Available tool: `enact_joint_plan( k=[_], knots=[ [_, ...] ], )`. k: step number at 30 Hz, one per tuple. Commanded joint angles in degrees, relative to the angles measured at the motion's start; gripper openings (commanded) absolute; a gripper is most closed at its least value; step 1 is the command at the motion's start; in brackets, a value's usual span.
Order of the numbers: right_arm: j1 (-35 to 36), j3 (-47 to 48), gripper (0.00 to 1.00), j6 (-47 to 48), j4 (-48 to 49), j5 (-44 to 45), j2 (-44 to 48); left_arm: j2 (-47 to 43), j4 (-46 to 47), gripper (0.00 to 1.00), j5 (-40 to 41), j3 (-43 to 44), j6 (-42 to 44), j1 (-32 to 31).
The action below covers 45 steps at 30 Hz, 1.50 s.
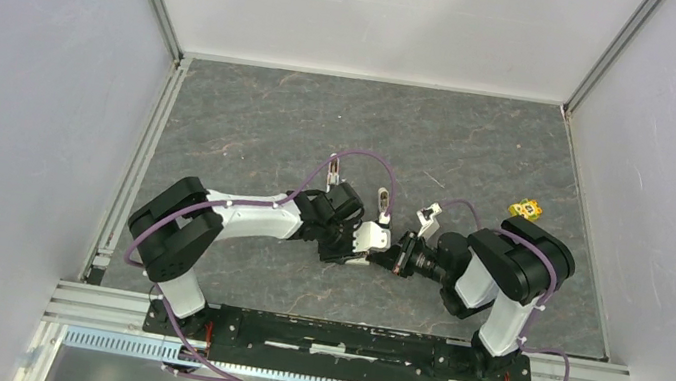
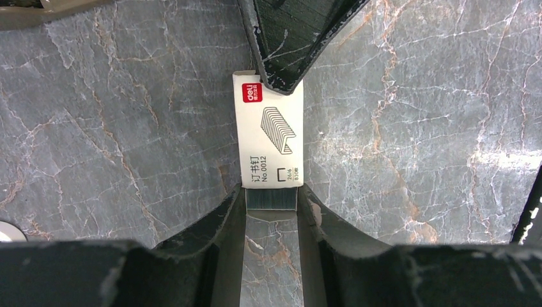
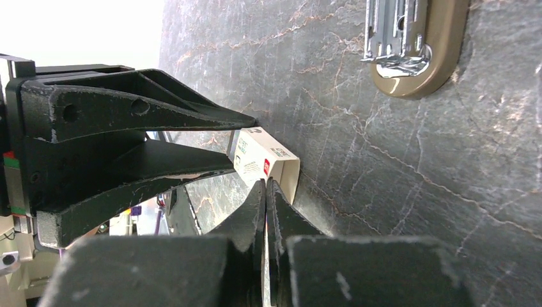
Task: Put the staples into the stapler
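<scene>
The whitish staple box (image 2: 270, 131) with a red mark is held just above the table. My left gripper (image 2: 271, 195) is shut on the sides of its near end. A grey strip of staples (image 2: 271, 199) shows at that open end. My right gripper (image 3: 265, 185) comes from the opposite side and is shut, its tips pinching the thin flap at the box's (image 3: 262, 160) far end. The two grippers meet at the table's middle, left (image 1: 375, 243) and right (image 1: 398, 258). The stapler (image 3: 409, 45), tan with a metal channel, lies open on the table just beyond them (image 1: 382, 202).
A yellow and red cube (image 1: 525, 209) lies at the right, near the enclosure's frame. The dark marbled tabletop (image 1: 283, 122) is bounded by white walls and aluminium rails. The left gripper's fingers (image 3: 160, 115) fill the left of the right wrist view.
</scene>
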<state>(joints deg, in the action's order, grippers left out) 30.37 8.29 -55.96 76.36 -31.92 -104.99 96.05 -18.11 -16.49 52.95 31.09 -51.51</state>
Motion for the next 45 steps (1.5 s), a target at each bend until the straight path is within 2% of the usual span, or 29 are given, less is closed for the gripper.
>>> enact_joint_plan(
  k=[1, 10, 22, 26, 29, 36, 37, 38, 45],
  knots=[
    [-0.28, -0.5, 0.0, 0.41, 4.78, -0.07, -0.57, 1.14, -0.69, 0.33, 0.53, 2.49, 0.97, 0.05],
    [-3.97, -3.35, 0.0, 0.74, 6.78, -1.84, 0.69, 1.69, -2.1, 0.32, 1.35, 3.31, 1.24, 0.0],
    [-10.62, -5.71, 0.0, 6.13, -0.03, -6.66, 5.44, 1.26, -3.07, 0.32, 1.89, 3.32, 1.18, 0.0],
    [-13.58, -5.37, 0.01, 8.11, -4.35, -8.41, 7.01, 1.12, -3.06, 0.32, 2.13, 3.21, 0.74, 0.0],
    [-15.14, -5.16, 0.05, 11.32, -10.34, -8.01, 9.52, 0.66, -3.07, 0.33, 2.16, 2.91, -0.48, 0.0],
    [-16.72, -1.69, 0.22, 19.37, -27.86, -5.72, 18.05, -4.52, -0.58, 0.48, -1.09, 0.92, -6.71, -0.04],
    [-16.68, -0.86, 0.24, 20.46, -31.01, -4.9, 19.57, -5.98, 0.5, 0.77, -0.99, 0.6, -7.74, 0.0],
    [-16.74, -0.29, 0.25, 21.26, -33.42, -4.12, 20.9, -7.09, 1.29, 0.99, -0.85, 0.41, -8.4, 0.0],
    [-16.7, 3.48, 0.37, 24.38, -47.75, 1.79, 29.87, -14.46, 2.7, 1.0, 4.44, 0.31, -9.9, 0.5]
  ],
)
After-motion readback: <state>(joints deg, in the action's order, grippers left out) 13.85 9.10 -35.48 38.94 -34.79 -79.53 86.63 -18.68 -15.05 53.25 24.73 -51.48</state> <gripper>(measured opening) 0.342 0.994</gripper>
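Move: The right hand already has its fingers shut on the right end of the white staple sleeve; the sleeve's middle lies about 3 cm to its left and 1 cm lower. The staple tray's middle is some 5 cm left of that hand. The brown stapler stands about 10 cm ahead of it and 1 cm right. From the left hand, already pinching the tray's exposed left end, the tray's middle is roughly 2 cm right, the sleeve 3 cm right. Pulling to the right, the right hand draws the sleeve off the tray for about 5 cm while the left keeps its pinch on the tray. The right fingers then part, letting go as the hand drifts on rightward and slightly forward, fingertips tipping down. Late on, the left fingers open wide, release the tray and rise straight up some 5 cm. ##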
